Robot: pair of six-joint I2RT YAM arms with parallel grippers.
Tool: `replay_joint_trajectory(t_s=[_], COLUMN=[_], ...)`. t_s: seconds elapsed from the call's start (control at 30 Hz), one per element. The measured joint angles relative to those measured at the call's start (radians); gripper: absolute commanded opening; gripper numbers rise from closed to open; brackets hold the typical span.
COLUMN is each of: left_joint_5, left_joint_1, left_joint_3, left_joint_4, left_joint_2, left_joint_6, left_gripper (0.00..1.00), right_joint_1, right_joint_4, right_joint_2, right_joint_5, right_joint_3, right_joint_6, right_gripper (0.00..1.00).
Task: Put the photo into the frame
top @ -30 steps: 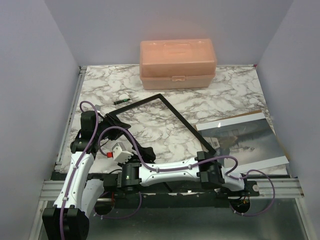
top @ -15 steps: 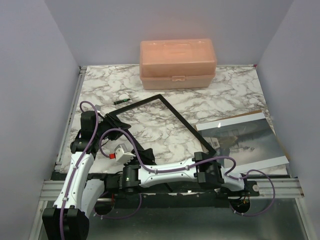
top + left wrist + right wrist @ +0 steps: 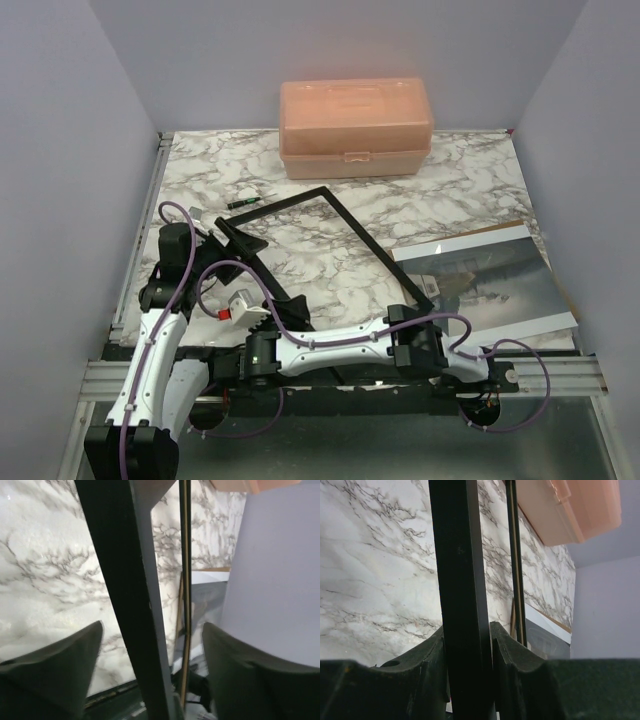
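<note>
The frame is a thin black rectangle with an open middle, set at an angle across the middle of the marble table. My left gripper is at its far-left corner. In the left wrist view the left gripper is open, and the frame's bar runs between the spread fingers without touching them. My right gripper reaches across to the frame's left side. In the right wrist view the right gripper is shut on the black bar. The photo, grey with a white border, lies face up at the right.
A peach plastic box stands at the back centre. A small dark pen-like object lies just beyond the frame's far-left side. A brown backing panel shows under the photo's far edge. Walls close in on both sides.
My right gripper has closed onto the frame's left bar. My left gripper has opened and let go of the bar at the far-left corner. The frame and the photo have stayed put.
</note>
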Motion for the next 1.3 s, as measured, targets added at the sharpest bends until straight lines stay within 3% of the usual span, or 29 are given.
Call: replay_joint_trajectory(t_s=[0.07, 0.4, 0.63, 1.03, 1.3], left_joint_5=[0.003, -0.006, -0.096, -0.213, -0.226], left_joint_1=[0.000, 0.000, 0.000, 0.000, 0.000], left_joint_3=[0.000, 0.054, 0.145, 0.276, 0.279], left_joint_4=[0.004, -0.021, -0.103, -0.202, -0.225], left_joint_2=[-0.013, -0.109, -0.198, -0.304, -0.304], left_joint_6=[0.003, 0.026, 0.065, 0.140, 0.158], left_gripper=[0.98, 0.98, 0.99, 0.99, 0.98], right_joint_1=[0.000, -0.001, -0.014, -0.117, -0.266], right_joint_4=[-0.004, -0.024, -0.005, 0.232, 0.441], right_joint_2=[0.000, -0.004, -0.073, -0.409, -0.665], right_joint_5=[0.005, -0.005, -0.074, -0.328, -0.534], right_joint_3=[0.000, 0.035, 0.079, -0.008, -0.219], right_joint_6=[-0.005, -0.027, -0.077, -0.208, -0.214], right_gripper=[0.01, 0.01, 0.01, 0.01, 0.01])
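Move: The frame's middle lies about 8 cm to the right of the right hand, 6 cm ahead and some 6 cm lower; that hand already grips its near-left side bar. The photo lies roughly 41 cm to the right and 8 cm ahead, on the table about 13 cm below, and the pink box about 40 cm ahead and 16 cm right. From the left hand, already opening, the frame's middle is some 17 cm right, 7 cm back and 8 cm down. The frame's left bar stays pinched in the right hand, which after a brief near-standstill lifts it about 14 cm, drifting late some 4 cm forward and 4 cm right while rolling left side up by about 40 degrees and tipping nose-down. The left fingers finish opening wide and come free of the bar; that hand rises over 12 cm, easing back and left and tilting up. ##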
